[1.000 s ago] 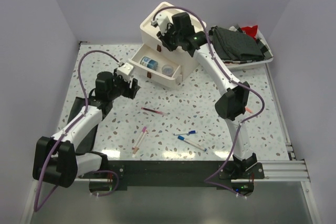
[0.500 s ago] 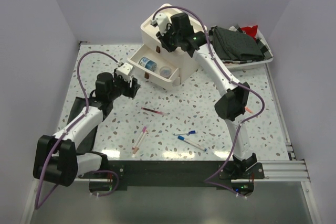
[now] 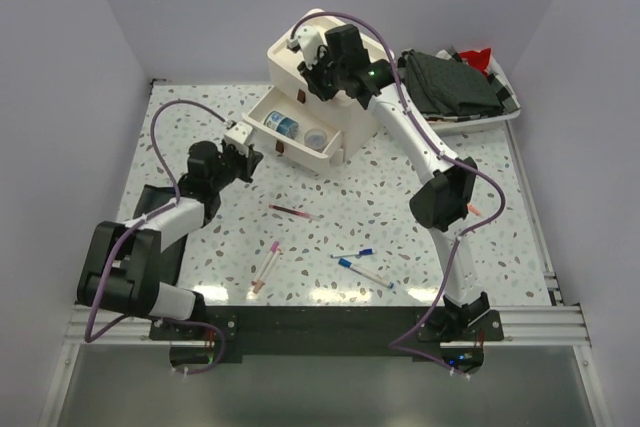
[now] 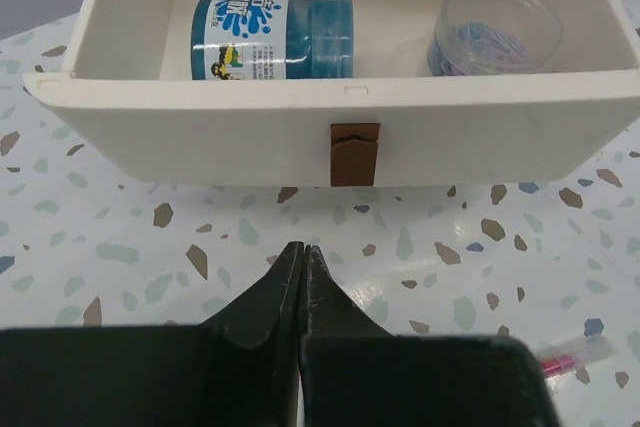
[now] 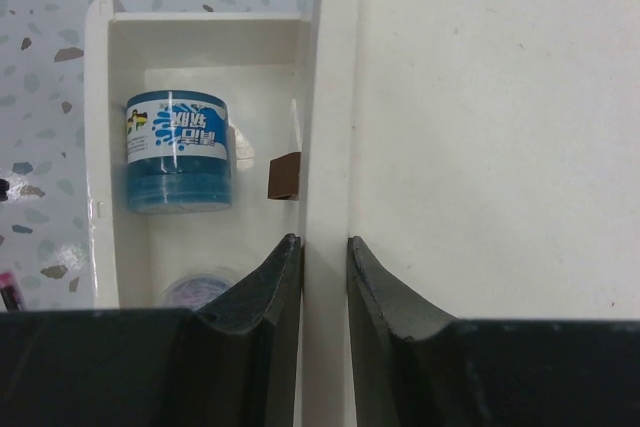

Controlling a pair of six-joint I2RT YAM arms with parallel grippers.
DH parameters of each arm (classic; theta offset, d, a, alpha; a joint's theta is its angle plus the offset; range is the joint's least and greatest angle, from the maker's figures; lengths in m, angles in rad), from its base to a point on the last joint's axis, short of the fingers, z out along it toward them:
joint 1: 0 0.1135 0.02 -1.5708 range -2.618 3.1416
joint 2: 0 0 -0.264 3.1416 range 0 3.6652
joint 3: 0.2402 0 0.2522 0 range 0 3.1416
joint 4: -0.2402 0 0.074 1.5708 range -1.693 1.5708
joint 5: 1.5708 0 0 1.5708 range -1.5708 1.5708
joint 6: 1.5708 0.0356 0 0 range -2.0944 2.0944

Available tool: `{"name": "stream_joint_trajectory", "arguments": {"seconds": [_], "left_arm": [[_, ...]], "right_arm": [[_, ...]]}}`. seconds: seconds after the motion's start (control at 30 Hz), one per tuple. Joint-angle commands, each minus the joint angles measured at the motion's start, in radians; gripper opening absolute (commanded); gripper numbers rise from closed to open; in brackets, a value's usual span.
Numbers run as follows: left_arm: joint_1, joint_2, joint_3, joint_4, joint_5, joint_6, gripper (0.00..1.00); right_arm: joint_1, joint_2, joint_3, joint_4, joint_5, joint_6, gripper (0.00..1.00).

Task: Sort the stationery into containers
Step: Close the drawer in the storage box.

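Note:
The cream cabinet [image 3: 318, 52] stands at the back with its bottom drawer [image 4: 340, 132] pulled out. In the drawer lie a blue jar [image 4: 273, 37] and a clear round box of clips [image 4: 495, 37]. My left gripper [image 4: 302, 247] is shut and holds nothing. It hovers over the table just in front of the drawer's brown handle [image 4: 355, 154]. My right gripper [image 5: 322, 242] is shut on the cabinet's upper front edge [image 5: 325, 97], one finger on each side. Loose on the table lie a maroon pen [image 3: 290, 211], a pink pen [image 3: 268, 265] and two blue-capped pens [image 3: 360, 265].
A white tray of dark cloths [image 3: 460, 87] sits at the back right beside the cabinet. A black pad [image 3: 160, 222] lies under the left arm. The tip of a pink pen [image 4: 572, 355] shows at the lower right of the left wrist view.
My left gripper has shut and moved a little closer to the drawer front, with its arm drawn in. The right gripper stays on the cabinet's edge.

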Motion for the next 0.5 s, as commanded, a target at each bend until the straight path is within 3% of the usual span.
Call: {"name": "stream_joint_trajectory", "arguments": {"seconds": [0.0,0.47], "left_arm": [[0.011,0.057,0.029,0.17,-0.019,0.015,0.0],[0.022,0.338,0.327,0.24,-0.085,0.004,0.0]], "right_arm": [[0.027,-0.062,0.022,-0.024,-0.056,0.009,0.0],[0.024,-0.069,-0.012,-0.042,-0.08,0.011,0.0]]}}
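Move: Ahead of the left fingertips stands the open drawer's front, its brown handle about 5 cm forward, 6 cm to the right and 1 cm lower. Inside the drawer, the blue jar lies some 11 cm forward and 5 cm right of this hand, the clear clip tub about 7 cm forward and 14 cm right, both a couple of centimetres lower. From the right hand, up on the box's rim, the handle is roughly 9 cm back, 10 cm left and 12 cm below. Driving forward about 7 cm with its fingers already shut, the left hand gathers speed, dips slightly on the way and brings its tips against the drawer's front, to the left of the handle; its wrist barely turns. The right hand stays put, still pinching the rim of the storage box. ##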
